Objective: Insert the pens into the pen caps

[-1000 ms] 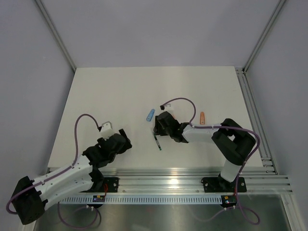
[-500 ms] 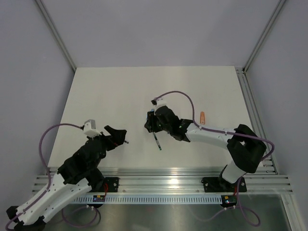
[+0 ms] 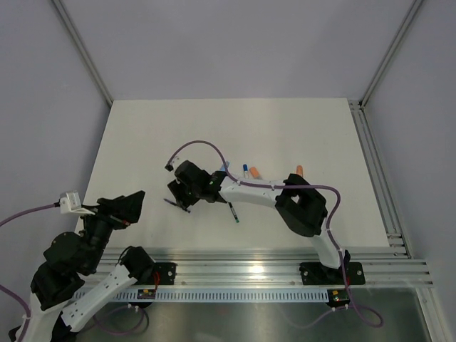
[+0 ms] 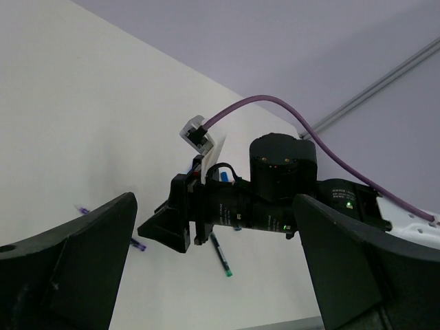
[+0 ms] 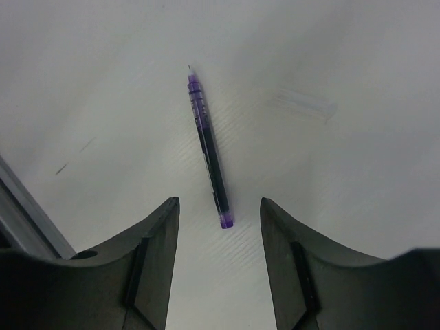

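A thin dark purple pen (image 5: 208, 155) lies flat on the white table (image 3: 142, 142). Its blunt end lies between the fingertips of my open right gripper (image 5: 218, 203), which hovers over it and touches nothing. From above, that gripper (image 3: 178, 195) is stretched left of centre over the purple pen (image 3: 173, 204). A green-tipped pen (image 3: 233, 212) lies to its right, also seen from the left wrist (image 4: 220, 256). Blue-ended (image 3: 246, 169) and orange-ended (image 3: 254, 172) pens lie behind the right arm. A clear cap (image 5: 302, 103) and an orange cap (image 3: 300, 169) rest apart. My left gripper (image 3: 132, 205) is open, empty and raised at the near left.
The right arm (image 3: 249, 194) spans the middle of the table, its purple cable (image 3: 196, 146) looping above it. A light blue cap (image 3: 223, 169) peeks out behind the arm. The aluminium rail (image 3: 249, 256) runs along the near edge.
The right arm has swept left from the green-tipped pen to the purple pen, uncovering the blue-ended and orange-ended pens. The left arm has drawn back toward the near left and lifted.
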`<state>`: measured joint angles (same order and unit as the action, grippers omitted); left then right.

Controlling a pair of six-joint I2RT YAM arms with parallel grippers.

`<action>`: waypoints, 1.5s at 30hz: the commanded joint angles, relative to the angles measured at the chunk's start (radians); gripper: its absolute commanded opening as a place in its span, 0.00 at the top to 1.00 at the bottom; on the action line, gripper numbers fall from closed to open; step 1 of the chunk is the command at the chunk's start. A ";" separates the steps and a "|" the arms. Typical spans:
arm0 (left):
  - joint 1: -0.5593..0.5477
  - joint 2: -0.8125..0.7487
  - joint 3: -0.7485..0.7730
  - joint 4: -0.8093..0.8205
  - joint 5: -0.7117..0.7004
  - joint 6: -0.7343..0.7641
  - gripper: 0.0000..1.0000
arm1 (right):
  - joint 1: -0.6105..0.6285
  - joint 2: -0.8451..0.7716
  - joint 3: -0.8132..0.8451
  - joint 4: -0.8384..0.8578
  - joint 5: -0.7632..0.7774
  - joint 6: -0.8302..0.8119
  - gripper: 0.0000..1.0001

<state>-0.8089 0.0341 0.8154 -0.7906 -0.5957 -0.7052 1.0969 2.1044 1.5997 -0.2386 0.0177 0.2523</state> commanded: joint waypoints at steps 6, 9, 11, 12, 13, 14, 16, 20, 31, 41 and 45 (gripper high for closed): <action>0.002 -0.088 -0.018 -0.029 -0.081 0.101 0.01 | 0.037 0.161 0.250 -0.212 0.016 -0.108 0.46; 0.002 -0.089 -0.019 -0.030 -0.076 0.105 0.01 | 0.037 0.213 0.316 -0.243 0.014 -0.113 0.47; 0.002 -0.089 -0.024 -0.029 -0.070 0.105 0.01 | 0.037 0.242 0.368 -0.270 0.019 -0.120 0.48; 0.004 -0.091 -0.024 -0.029 -0.067 0.105 0.01 | 0.035 0.276 0.387 -0.278 0.019 -0.123 0.49; 0.004 -0.089 -0.025 -0.027 -0.065 0.105 0.01 | 0.037 0.295 0.426 -0.289 0.022 -0.130 0.50; 0.004 -0.091 -0.025 -0.027 -0.067 0.104 0.01 | 0.035 0.310 0.445 -0.315 0.027 -0.134 0.51; 0.004 -0.094 -0.025 -0.027 -0.065 0.107 0.01 | 0.035 0.356 0.498 -0.340 0.030 -0.143 0.53; 0.004 -0.103 -0.027 -0.025 -0.069 0.107 0.01 | 0.035 0.404 0.549 -0.349 0.036 -0.148 0.57; 0.017 -0.100 -0.032 -0.016 -0.062 0.111 0.01 | 0.066 0.422 0.557 -0.381 0.071 -0.169 0.81; 0.024 -0.099 -0.033 -0.013 -0.046 0.108 0.01 | 0.078 0.102 0.205 -0.084 0.100 -0.036 1.00; 0.022 -0.099 -0.038 -0.015 -0.001 0.090 0.01 | 0.078 -0.073 -0.004 0.091 0.111 0.048 1.00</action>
<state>-0.7902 0.0082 0.7887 -0.8368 -0.6319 -0.6102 1.1732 2.2204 1.6867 -0.3393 0.1131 0.2119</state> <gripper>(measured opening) 0.984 0.074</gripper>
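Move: About 5 cm to the right hand's left, 1 cm ahead and 6 cm below lies the purple pen, its tip pointing left and outward. A clear cap lies some 6 cm beyond the pen and a centimetre to its right. The green pen rests about 15 cm to the right hand's right, 1 cm back. From the raised left hand the purple pen is some 12 cm ahead, 8 cm right and 29 cm below. Reaching left and down by about 5 cm each, the right hand tips its fingers more steeply and brings them around the purple pen, closes from half open to pinch it near its middle, then carries it roughly 5 cm right and back, away from the clear cap, rising slightly. The empty left hand settles about 2 cm lower and stays open. ##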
